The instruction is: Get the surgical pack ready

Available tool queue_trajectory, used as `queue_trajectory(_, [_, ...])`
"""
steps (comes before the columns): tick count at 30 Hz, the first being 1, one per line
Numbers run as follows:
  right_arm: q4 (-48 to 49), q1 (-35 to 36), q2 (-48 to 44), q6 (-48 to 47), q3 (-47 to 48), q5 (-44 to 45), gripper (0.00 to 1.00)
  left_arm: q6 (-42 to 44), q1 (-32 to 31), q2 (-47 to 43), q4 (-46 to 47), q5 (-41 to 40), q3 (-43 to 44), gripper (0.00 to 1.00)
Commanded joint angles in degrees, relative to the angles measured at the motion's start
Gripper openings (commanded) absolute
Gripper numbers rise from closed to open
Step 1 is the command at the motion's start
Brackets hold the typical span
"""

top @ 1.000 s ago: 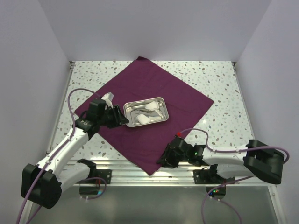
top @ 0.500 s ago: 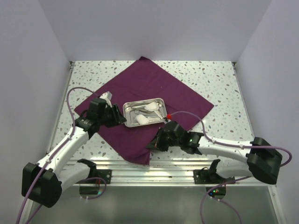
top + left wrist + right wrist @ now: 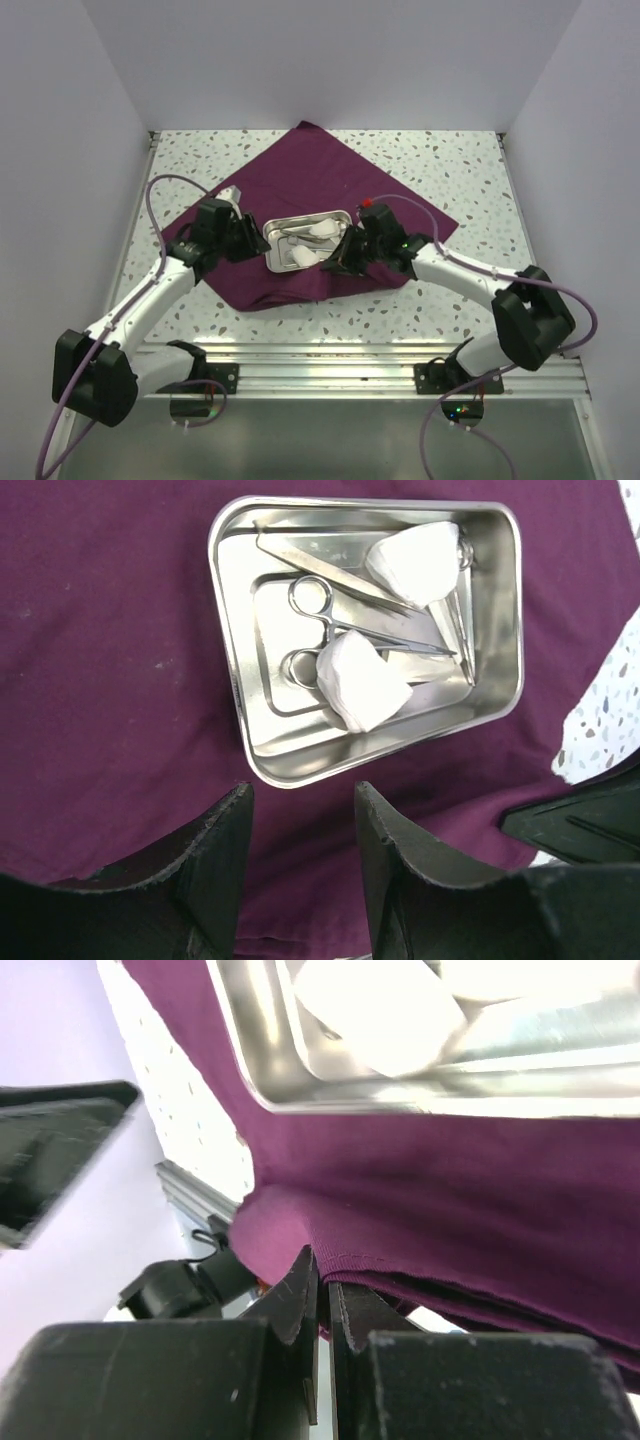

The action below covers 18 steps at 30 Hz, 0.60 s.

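The surgical pack lies unwrapped: a dark purple cloth [image 3: 310, 185] with a silver tray [image 3: 310, 217] on its middle. The tray [image 3: 228, 660] holds two white gauze squares [image 3: 362, 680] and thin metal clamps [image 3: 310, 595]. My right gripper [image 3: 340, 262] is shut on the cloth's near corner [image 3: 450, 1220], which is lifted and folded back to the tray's near side [image 3: 260, 1050]; the hem sits between its fingertips [image 3: 325, 1270]. My left gripper [image 3: 303, 795] hovers open over the cloth at the tray's left end, with nothing between its fingers.
The speckled tabletop [image 3: 450, 165] is walled in white at the back and both sides. An aluminium rail [image 3: 330, 365] with the arm bases runs along the near edge. Purple cables [image 3: 160, 200] loop above both arms.
My right gripper shut on the cloth's near corner and carried it from the table's near edge up to the tray, folding the cloth over. The left gripper barely shifted.
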Motion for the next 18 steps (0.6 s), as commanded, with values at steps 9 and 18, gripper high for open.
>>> queue_trajectory(9, [-7.2, -8.2, 10.9, -9.4, 19.9, -7.9, 0.0, 1.0, -0.1, 1.5, 0.9, -6.4, 4.3, 0.49])
queue_trajectory(18, [-8.7, -10.3, 21.0, -12.9, 30.6, -12.9, 0.0, 0.9, -0.1, 2.7, 1.6, -7.0, 4.1, 0.49])
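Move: The right hand holds the purple cloth's near corner, lifted about 10 cm off the table. The tray it is being folded over has its middle some 11 cm ahead, 4 cm to the left and 10 cm below. Inside the tray, the near gauze is about 7 cm ahead and 5 cm left, the far gauze roughly 14 cm straight ahead. From the empty left hand, the tray's middle is around 7 cm ahead, 11 cm right and 11 cm below. The shut right fingers keep their pinch on the cloth's corner and carry it forward about 11 cm over the tray, rising some 4 cm on the way and starting to ease down again at the end, with the wrist hardly turning. The left hand stays half open and empty near the tray's left end, dipping slightly before it shifts about 2 cm forward and a little left. ##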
